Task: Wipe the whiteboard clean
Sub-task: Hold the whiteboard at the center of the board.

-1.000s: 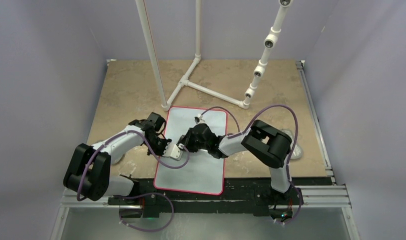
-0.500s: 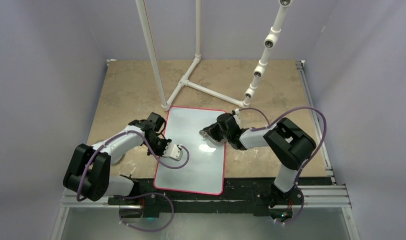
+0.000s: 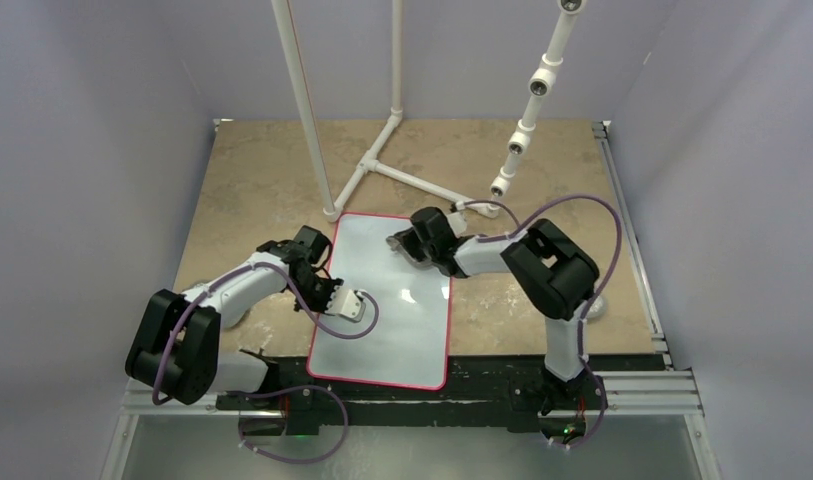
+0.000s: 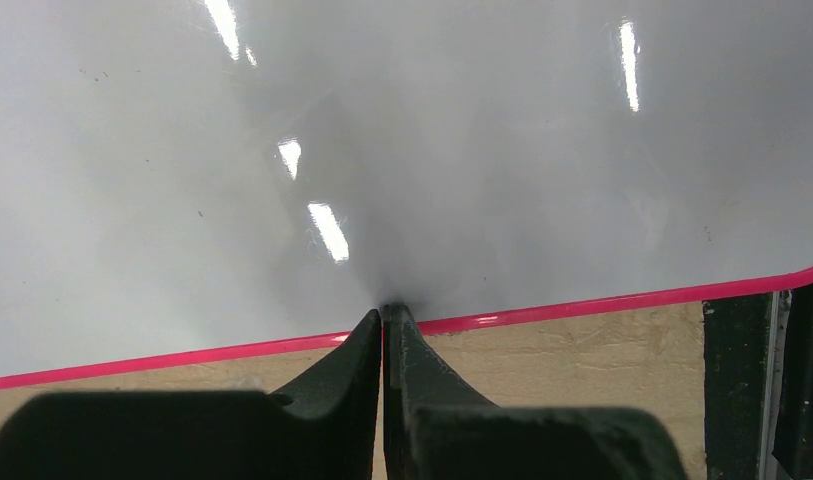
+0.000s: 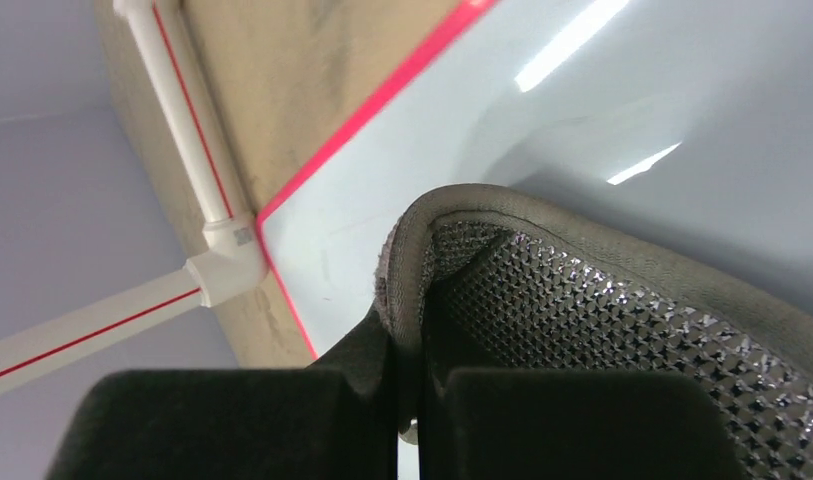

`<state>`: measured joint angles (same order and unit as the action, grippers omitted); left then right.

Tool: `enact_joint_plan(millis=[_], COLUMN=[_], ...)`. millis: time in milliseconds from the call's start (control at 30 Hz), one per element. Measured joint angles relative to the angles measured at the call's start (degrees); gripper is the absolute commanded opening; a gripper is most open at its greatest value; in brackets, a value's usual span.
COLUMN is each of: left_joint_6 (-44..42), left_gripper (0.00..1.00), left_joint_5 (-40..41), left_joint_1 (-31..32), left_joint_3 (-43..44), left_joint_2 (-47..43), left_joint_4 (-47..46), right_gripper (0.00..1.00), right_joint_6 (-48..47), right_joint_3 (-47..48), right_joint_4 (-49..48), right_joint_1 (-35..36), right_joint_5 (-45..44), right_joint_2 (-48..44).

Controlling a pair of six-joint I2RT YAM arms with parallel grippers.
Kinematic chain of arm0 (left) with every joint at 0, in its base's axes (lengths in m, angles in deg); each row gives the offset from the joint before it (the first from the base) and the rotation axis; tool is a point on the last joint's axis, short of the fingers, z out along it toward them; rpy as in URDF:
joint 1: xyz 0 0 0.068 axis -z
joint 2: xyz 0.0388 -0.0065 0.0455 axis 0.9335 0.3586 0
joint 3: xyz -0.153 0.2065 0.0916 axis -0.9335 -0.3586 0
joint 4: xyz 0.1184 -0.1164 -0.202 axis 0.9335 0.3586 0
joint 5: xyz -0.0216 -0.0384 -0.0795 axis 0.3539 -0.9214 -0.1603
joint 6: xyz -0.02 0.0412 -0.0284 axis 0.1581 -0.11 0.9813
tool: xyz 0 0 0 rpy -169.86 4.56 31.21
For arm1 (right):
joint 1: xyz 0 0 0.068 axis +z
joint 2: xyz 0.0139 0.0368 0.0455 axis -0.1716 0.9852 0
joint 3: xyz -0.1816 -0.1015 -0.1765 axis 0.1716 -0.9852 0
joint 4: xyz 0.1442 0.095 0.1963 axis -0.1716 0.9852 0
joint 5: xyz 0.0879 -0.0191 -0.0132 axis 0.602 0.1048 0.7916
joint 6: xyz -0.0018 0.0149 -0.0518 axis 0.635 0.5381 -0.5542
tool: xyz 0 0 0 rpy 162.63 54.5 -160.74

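The whiteboard (image 3: 392, 320) lies flat at the near middle of the table, glossy white with a red border and no writing visible. My left gripper (image 3: 354, 304) is shut, and its fingertips (image 4: 384, 314) press on the whiteboard (image 4: 432, 150) just inside its red left edge. My right gripper (image 3: 402, 244) hovers at the board's far part, shut on a grey-silver mesh pad (image 5: 582, 290). The pad folds out of the right gripper (image 5: 408, 335) and rests against the whiteboard (image 5: 682, 120) near its far corner.
A white pipe frame (image 3: 382, 165) stands on the tan table just beyond the board, its elbow (image 5: 227, 260) close to the board's corner. A jointed white pipe (image 3: 527, 125) rises at the back right. A black rail (image 3: 482, 385) runs along the near edge.
My right gripper has swept the pad from the board's left middle across to the right, then up to the far part. The left gripper has stayed in place on the board's edge.
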<state>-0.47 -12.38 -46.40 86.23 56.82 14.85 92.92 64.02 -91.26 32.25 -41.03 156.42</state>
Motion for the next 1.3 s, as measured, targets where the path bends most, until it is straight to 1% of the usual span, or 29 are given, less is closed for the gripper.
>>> enact_joint_plan(millis=[67, 167, 233, 333, 433, 533, 667, 767, 867, 967, 1067, 1233, 1300], left_joint_6=[0.1, 0.1, 0.1, 0.1, 0.1, 0.1, 0.1, 0.1, 0.1, 0.1, 0.1, 0.0, 0.0], left_gripper=[0.03, 0.03, 0.03, 0.03, 0.02, 0.02, 0.02, 0.01, 0.01, 0.02, 0.04, 0.04, 0.03], left_joint_5=[0.0, 0.0, 0.0, 0.0, 0.0, 0.0, 0.0, 0.0, 0.1, 0.1, 0.1, 0.1, 0.1], left_joint_1=[0.0, 0.0, 0.0, 0.0, 0.0, 0.0, 0.0, 0.0, 0.0, 0.0, 0.0, 0.0, 0.0], left_joint_3=[0.0, 0.0, -0.1, -0.1, -0.1, -0.1, -0.1, -0.1, -0.1, -0.1, -0.1, -0.1, -0.1], left_joint_2=[0.0, 0.0, 0.0, -0.1, -0.1, -0.1, -0.1, -0.1, -0.1, -0.1, -0.1, -0.1, -0.1], left_joint_4=[-0.1, -0.1, -0.1, -0.1, -0.1, -0.1, -0.1, 0.0, 0.0, 0.0, 0.0, 0.0, 0.0], right_gripper=[0.00, 0.00, 0.00, 0.00, 0.00, 0.00, 0.00, 0.00, 0.00, 0.00, 0.00, 0.00, 0.00], right_joint_6=[0.1, 0.3, 0.2, -0.7, -2.1, -3.5, -4.1, -5.1, -5.3, -4.9, -3.0, -0.7, -0.6], right_joint_3=[-6.8, -14.5, -15.6, -15.0, -12.8, -6.4, 3.6, 9.6, 10.7, 8.8, 3.6, -6.6, -8.4], right_joint_4=[-2.3, -4.2, -3.9, -3.9, -4.3, -3.9, -1.9, -1.4, -1.2, -1.1, -0.3, -0.1, 0.3], right_joint_1=[-1.7, -5.5, -7.4, -7.8, -7.6, -6.3, -1.6, 2.6, 4.8, 4.5, 2.5, -3.9, -5.8], right_joint_5=[-0.1, -1.1, -2.1, -3.0, -4.2, -5.5, -9.7, -9.9, -9.9, -9.4, -7.7, -6.8, -7.2], right_joint_2=[-4.4, -9.8, -11.0, -10.6, -8.7, -3.9, 3.1, 7.2, 8.0, 6.6, 2.6, -5.1, -6.7])
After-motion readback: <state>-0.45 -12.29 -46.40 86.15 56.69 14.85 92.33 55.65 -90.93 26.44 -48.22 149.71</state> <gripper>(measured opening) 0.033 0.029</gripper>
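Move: The left gripper's closed tips are down at the whiteboard's left edge, with the board's middle about 15 cm to their right and 2 cm ahead. The right gripper holds the eraser. From it, the board's far right corner lies roughly 13 cm to the right and 5 cm ahead, the board's middle some 14 cm back and 4 cm left, and the pipe joint beyond the corner about 20 cm right and 7 cm ahead. Keep the left gripper still, shut tips holding the whiteboard down at its left edge. With the right gripper gripping the eraser, rub the board's far part: sweep right about 10 cm, back left some 14 cm while edging forward then back, then right again towards the far right corner, staying level and turning roughly 10 degrees clockwise by the end. ##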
